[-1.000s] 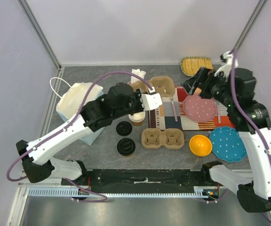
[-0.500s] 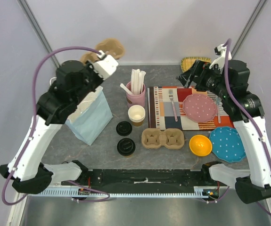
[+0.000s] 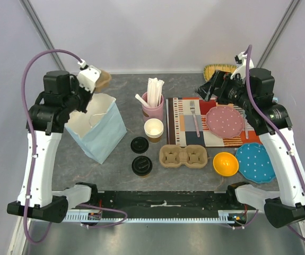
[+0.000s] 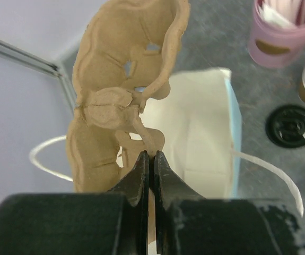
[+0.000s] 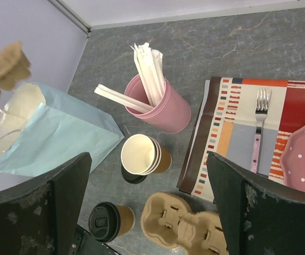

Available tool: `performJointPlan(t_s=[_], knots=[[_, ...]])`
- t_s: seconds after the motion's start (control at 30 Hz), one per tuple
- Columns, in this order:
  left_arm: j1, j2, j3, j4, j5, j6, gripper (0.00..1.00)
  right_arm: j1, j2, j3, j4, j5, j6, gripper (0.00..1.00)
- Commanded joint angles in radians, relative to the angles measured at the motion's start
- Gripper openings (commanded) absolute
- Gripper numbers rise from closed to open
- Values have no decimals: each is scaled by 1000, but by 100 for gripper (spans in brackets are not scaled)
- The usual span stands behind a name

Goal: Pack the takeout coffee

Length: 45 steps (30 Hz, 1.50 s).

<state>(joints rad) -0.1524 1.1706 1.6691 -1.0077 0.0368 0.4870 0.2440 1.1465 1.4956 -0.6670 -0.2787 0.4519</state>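
Observation:
The takeout coffee (image 3: 141,166), a brown paper cup with a black sip lid, stands on the table's front middle, also seen in the right wrist view (image 5: 110,220). No gripper touches it. My left gripper (image 3: 90,78) is raised at the back left, over the open pale-blue paper bag (image 3: 96,127). It is shut (image 4: 151,155) on the side rim of a brown pulp cup carrier (image 4: 120,90), which hangs above the bag's mouth (image 4: 194,133). My right gripper (image 3: 210,90) hovers high at the back right, open (image 5: 148,175) and holding nothing.
A loose black lid (image 3: 139,144) and a stack of lidless cups (image 3: 154,129) sit behind the coffee. A second carrier (image 3: 183,156) lies to its right. Further back stand a pink cup of stirrers (image 3: 152,103), then a placemat (image 3: 181,125), fork (image 3: 194,117), plates (image 3: 224,121) and orange bowl (image 3: 226,163).
My left arm has carried the pulp carrier from the table's middle up and left, to above the bag. The right arm has drawn back slightly and stayed open.

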Motion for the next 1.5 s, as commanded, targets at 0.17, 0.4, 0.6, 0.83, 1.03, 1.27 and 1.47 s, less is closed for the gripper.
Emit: performJointPlan(t_s=[0.17, 0.4, 0.6, 0.83, 1.03, 1.27, 1.47], knots=[[4, -109, -147, -61, 57, -42, 2, -3, -45, -34, 20, -2, -19, 98], [4, -158, -160, -83, 38, -21, 2, -3, -41, -40, 23, -2, -2, 98], [4, -184, -202, -85, 29, -8, 2, -5, -45, -35, 23, -8, 5, 98], [4, -192, -278, -75, 49, -5, 2, -3, -64, -57, 24, -5, 13, 98], [4, -154, -315, -32, 55, 54, 2, -5, -74, -69, 26, -10, 8, 98], [4, -131, -338, -74, 90, 49, 2, -5, -110, -97, 20, 3, 1, 98], [4, -138, -289, -242, 91, 9, 2, -3, -117, -101, 14, 12, -2, 98]])
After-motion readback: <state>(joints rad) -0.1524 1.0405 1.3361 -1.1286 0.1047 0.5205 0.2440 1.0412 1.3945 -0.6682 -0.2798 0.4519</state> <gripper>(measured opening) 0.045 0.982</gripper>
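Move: The left hand already holds the cup tray. The middle of the blue paper bag is about 5 cm back, 1 cm right and 24 cm below it. The straw cup stands some 7 cm ahead and 24 right, the paper cups 5 back and 24 right, and the loose black lid 8 back and 17 right, all 30-odd cm lower. From the right hand the bag is about 43 cm left, 5 back and 25 below. The left hand lowers the pinched cup tray some 11 cm and about 6 back, tipping down, into the bag's mouth. ##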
